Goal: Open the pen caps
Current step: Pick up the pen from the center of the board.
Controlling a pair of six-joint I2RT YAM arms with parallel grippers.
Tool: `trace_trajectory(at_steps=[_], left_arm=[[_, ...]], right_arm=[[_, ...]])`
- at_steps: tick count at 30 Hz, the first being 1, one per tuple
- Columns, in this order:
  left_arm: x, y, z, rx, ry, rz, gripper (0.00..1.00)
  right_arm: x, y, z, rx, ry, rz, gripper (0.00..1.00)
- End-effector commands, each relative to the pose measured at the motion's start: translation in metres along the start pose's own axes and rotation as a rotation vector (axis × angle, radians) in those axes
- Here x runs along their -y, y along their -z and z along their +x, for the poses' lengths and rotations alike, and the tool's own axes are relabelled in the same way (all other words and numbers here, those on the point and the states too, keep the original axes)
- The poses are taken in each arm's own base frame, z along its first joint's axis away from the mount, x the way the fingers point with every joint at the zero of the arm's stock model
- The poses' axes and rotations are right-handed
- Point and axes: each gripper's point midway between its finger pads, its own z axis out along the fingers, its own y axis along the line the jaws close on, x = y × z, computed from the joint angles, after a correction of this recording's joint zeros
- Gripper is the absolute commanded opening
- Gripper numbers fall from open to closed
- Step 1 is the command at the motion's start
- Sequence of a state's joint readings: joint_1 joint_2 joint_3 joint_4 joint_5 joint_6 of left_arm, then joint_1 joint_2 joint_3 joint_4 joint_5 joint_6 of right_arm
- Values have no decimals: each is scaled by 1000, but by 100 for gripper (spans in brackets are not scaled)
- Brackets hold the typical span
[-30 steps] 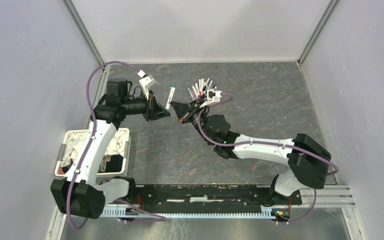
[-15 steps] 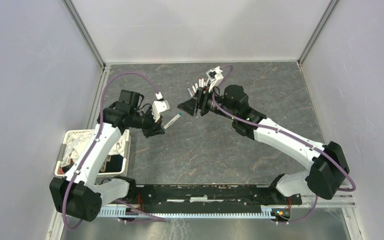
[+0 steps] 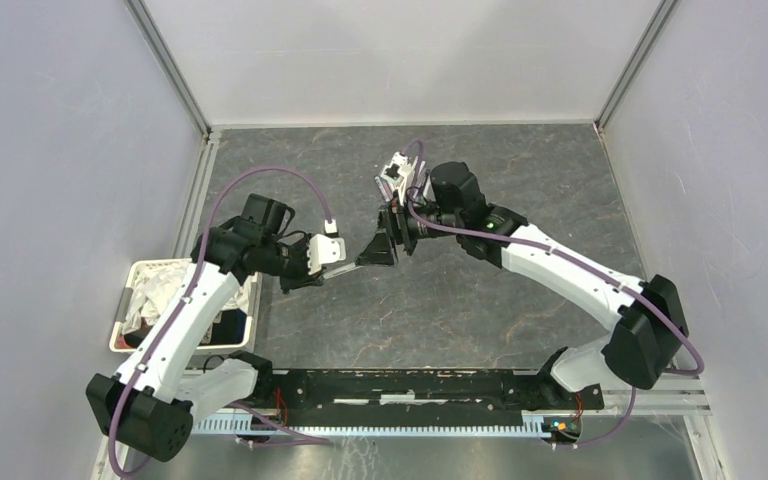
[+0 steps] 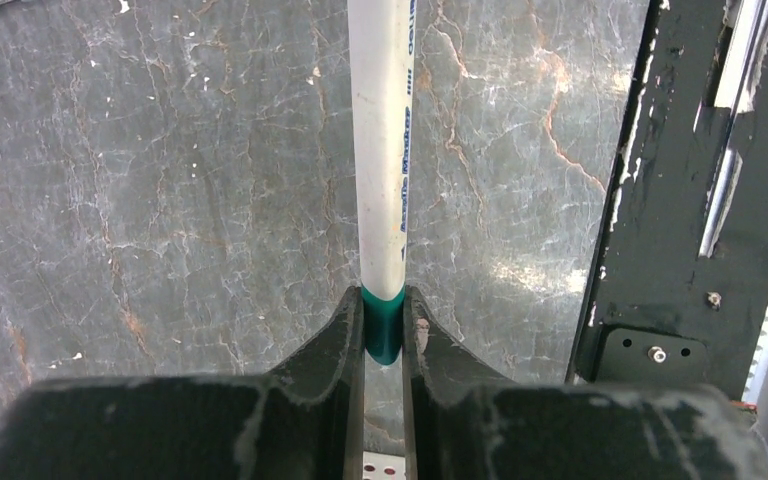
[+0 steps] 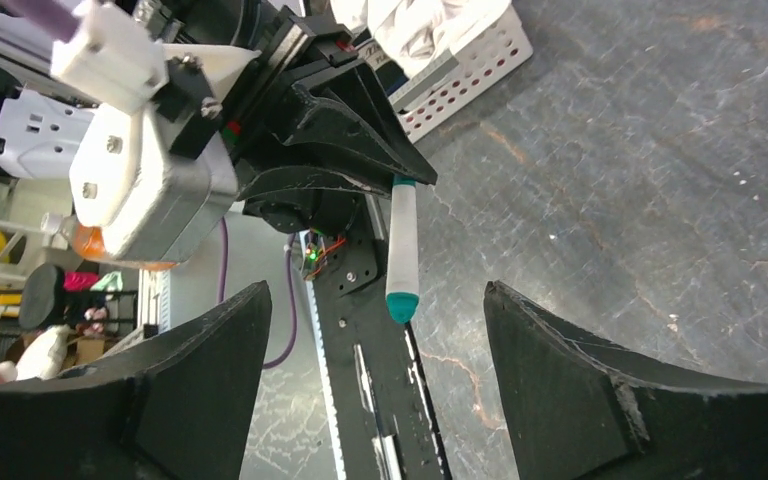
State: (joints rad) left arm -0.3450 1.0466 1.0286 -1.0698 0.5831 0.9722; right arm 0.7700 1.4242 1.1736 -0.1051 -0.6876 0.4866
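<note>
My left gripper [image 3: 312, 270] is shut on the teal end of a white-barrelled pen [image 4: 381, 150]. It holds the pen level above the table, pointing at the right arm. The pen's free end [image 5: 402, 304] is also teal and rounded. That end lies between the fingers [image 5: 570, 380] of my right gripper [image 5: 375, 295], which stands wide open and touches nothing. In the top view the right gripper [image 3: 368, 252] meets the pen [image 3: 345, 267] at mid-table. A few more pens [image 3: 384, 188] peek out behind the right wrist. No loose pen caps show.
A white perforated basket [image 3: 136, 283] holding crumpled white material sits at the table's left edge, under the left arm. A black rail [image 3: 410, 385] runs along the near edge between the arm bases. Grey walls enclose the table on three sides.
The right gripper has opened wide and moved a little toward the near edge of the table. The left arm has lowered its pen and turned it toward the right gripper.
</note>
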Motion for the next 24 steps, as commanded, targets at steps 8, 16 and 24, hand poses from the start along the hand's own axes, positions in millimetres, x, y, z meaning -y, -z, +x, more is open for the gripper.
trace_trajectory(at_steps=[8,16,24], left_arm=[[-1,17,-11,-31,-185,-20,2],[-13,21,-2,-124,-296,-55,2],[-18,29,-8,-129,-366,-78,2]], right_arm=[[-5,-31,6,-121,-43,-115,74],[-8,-63,27,-231,-58,-137,69],[-11,-72,48,-282,-79,-178,53]])
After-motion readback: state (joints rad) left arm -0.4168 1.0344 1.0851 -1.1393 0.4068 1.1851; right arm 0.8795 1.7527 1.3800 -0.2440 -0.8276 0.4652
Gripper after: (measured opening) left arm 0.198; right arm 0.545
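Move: The pen is held by one green end in the left fingers and slants up towards the right hand. From the right hand its middle is about 5 cm to the left, 3 cm back and 5 cm lower, with the left gripper's tips some 9 cm left, 4 cm back and 9 cm lower. The pen pile is 13 cm ahead, 8 cm right and 25 cm below. From the left hand, the pen's middle is roughly 4 cm right, 1 cm ahead and 4 cm up. Down and to the left, about 6 cm each, the right hand closes in on the free length of the pen, then also draws back some 3 cm; it turns about 20 degrees, partly counter-clockwise, and its wide fingers narrow partway around the pen without shutting. The left hand keeps its pinch on the green end, shifting barely 2 cm, mostly left, while tilting the pen some 15 to 20 degrees. ##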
